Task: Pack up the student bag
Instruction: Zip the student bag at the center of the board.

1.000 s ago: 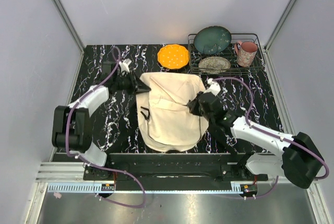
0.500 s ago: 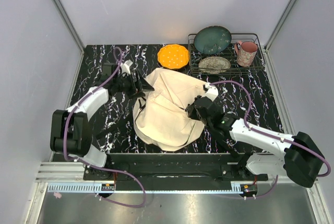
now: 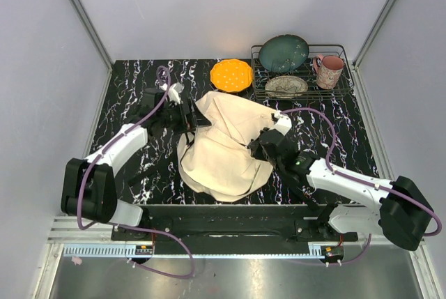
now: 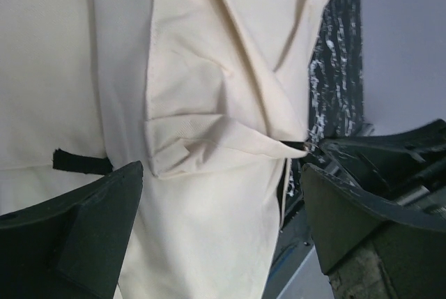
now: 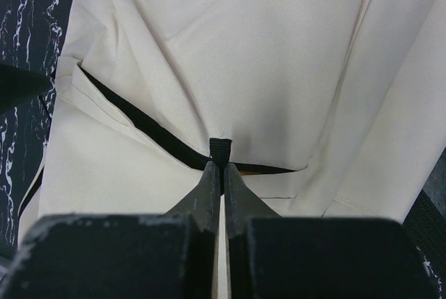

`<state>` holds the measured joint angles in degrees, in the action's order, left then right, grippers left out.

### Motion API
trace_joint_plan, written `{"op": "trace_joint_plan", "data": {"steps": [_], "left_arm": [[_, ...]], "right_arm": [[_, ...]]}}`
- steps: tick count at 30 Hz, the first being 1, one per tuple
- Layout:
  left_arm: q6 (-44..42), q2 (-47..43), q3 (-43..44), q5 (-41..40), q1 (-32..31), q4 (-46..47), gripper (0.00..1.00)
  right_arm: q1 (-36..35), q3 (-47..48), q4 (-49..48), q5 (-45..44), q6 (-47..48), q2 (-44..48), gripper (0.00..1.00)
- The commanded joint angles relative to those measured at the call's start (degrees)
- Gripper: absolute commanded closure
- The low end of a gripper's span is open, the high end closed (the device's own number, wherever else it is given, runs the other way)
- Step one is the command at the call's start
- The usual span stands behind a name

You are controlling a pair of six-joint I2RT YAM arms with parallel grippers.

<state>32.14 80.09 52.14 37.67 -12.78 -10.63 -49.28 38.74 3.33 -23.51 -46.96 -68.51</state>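
The student bag, a large cream fabric backpack, lies crumpled in the middle of the black marbled table. My left gripper is at the bag's upper left edge. In the left wrist view it stands wide open, with cream fabric lying between its fingers and held by neither. My right gripper rests on the bag's right side. The right wrist view shows it shut on a small black strap tab beside a dark zipper opening. Folds hide the bag's inside.
An orange plate lies just beyond the bag. A wire rack at the back right holds a teal plate, a patterned dish and a pink mug. Grey walls close in the table on three sides.
My left gripper has opened and let go of the bag's left edge, then shifted slightly toward the front. The bag has bunched up and slid a little. The right gripper stays shut on its tab.
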Motion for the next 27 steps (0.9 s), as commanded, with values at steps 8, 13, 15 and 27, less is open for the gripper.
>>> {"op": "trace_joint_plan", "data": {"steps": [8, 13, 15, 27], "left_arm": [[-10.7, 7.2, 10.5, -19.3, -8.0, -8.3, 0.01], [-10.3, 8.9, 9.8, -18.3, -8.3, -7.6, 0.01], [-9.8, 9.3, 9.1, -17.7, -8.7, -7.4, 0.02], [-7.1, 10.5, 6.7, -15.8, -8.9, -5.1, 1.0]], "right_arm": [[-0.2, -0.5, 0.7, -1.6, -1.0, 2.5, 1.0], [-0.2, -0.6, 1.2, -2.2, -1.2, 3.5, 1.0], [-0.1, -0.7, 1.2, -2.2, -1.1, 3.6, 1.0], [2.2, -0.5, 0.4, -4.2, -0.6, 0.0, 1.0]]}}
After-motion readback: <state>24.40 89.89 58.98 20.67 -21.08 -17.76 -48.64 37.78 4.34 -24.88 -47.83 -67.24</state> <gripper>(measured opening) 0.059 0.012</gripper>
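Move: Just under the left hand, roughly 6 cm down, 2 cm ahead and 1 cm right, lies the student bag's side seam by the left end of the zip opening. The zip pull is about 15 cm to the left hand's right, 4 cm back and 4 cm lower; the yellow plate stands some 20 cm ahead, 10 cm right and 14 cm down. From the right hand, the seam lies about 14 cm left and 5 cm ahead. Sinking about 5 cm onto the bag with a small shift forward and right, the left hand tips its fingers more steeply down, by nearly 20 degrees, then closes them from wide open and pinches the seam cloth beside the zip opening. The right hand keeps its shut grip on the zip pull, nearly still but for a slight drift right late on. ##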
